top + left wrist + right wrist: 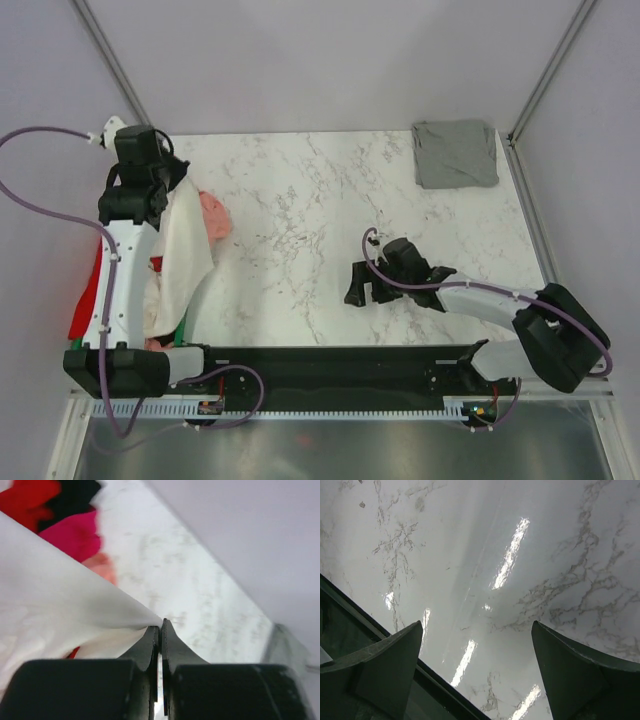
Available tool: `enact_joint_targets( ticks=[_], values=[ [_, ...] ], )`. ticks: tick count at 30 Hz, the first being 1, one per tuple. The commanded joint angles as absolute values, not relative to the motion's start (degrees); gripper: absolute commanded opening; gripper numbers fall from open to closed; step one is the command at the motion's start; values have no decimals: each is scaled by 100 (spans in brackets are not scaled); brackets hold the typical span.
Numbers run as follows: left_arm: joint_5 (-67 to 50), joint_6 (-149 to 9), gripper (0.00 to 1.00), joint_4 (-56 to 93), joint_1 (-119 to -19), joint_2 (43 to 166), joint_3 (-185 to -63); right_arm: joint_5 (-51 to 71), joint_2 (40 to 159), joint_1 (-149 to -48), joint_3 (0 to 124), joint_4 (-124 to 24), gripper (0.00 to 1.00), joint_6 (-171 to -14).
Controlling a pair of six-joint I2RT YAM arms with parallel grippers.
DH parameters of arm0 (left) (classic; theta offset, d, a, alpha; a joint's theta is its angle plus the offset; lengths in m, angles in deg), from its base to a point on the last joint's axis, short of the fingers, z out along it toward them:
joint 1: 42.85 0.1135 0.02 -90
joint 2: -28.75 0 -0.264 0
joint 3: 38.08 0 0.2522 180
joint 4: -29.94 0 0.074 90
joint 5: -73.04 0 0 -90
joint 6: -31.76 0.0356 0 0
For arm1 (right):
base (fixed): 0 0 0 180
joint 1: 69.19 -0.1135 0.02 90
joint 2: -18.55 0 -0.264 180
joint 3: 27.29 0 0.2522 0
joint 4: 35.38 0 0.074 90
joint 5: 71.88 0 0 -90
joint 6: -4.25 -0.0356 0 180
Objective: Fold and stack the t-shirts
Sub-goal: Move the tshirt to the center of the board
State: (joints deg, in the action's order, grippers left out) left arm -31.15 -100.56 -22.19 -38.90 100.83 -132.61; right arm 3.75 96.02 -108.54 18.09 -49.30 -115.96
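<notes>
My left gripper point(172, 183) is raised at the far left and shut on the large white/cream t-shirt point(183, 250), which hangs from it down to the pile. In the left wrist view its jaws point(160, 624) pinch the white cloth point(60, 605). Under it lie a pink shirt point(214, 216), a red one point(88, 300) and a bit of green point(180, 330); the wrist view shows red point(27, 497), black point(75, 495) and magenta point(75, 535) cloth. A folded grey t-shirt point(456, 153) lies at the far right corner. My right gripper point(362, 290) is open and empty above the marble point(485, 580).
The marble table point(320, 230) ends at a black rail point(330, 360) along the near edge, also seen in the right wrist view point(350, 615). Metal frame posts point(110, 60) and white walls close the back and sides.
</notes>
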Motion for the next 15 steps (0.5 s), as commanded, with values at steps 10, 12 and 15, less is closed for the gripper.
enact_joint_targets(
  ticks=[10,12,15],
  values=[
    [-1740,-9102,2,-1704,-7587,10310,-14869,2602,6505,-10540,4217,-7531,98,-11475],
    [-1915,-9207,2,-1626,-8203,10686,-15272,3014,6513,-10531,4874,-7804,98,-11405],
    [-2003,-9085,2,-1677,-8739,11546,-16571,3384,6592,-10531,5447,-8200,98,-11343]
  ],
)
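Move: The board's centre, where the cream t-shirt pinched in the left fingers is to go, lies about 35 cm right of the left hand, 4 cm back and 30 below. Some 8 cm right of that hand and level with it lies the salmon cloth; the folded grey t-shirt is about 65 cm right and 17 farther out. From the right hand, the cream t-shirt's middle is roughly 40 cm left, 5 ahead and 8 above; the centre is 13 ahead and 6 left. Swinging quickly to the right by some 32 cm, the left hand keeps its pinch and drags the hanging cream t-shirt off the pile towards the board's centre, rising about 10 cm early on and turning clockwise through roughly 55 degrees. The empty right hand lifts steeply from low over the board, a little to the right as well, its fingers staying open and tipping up. ##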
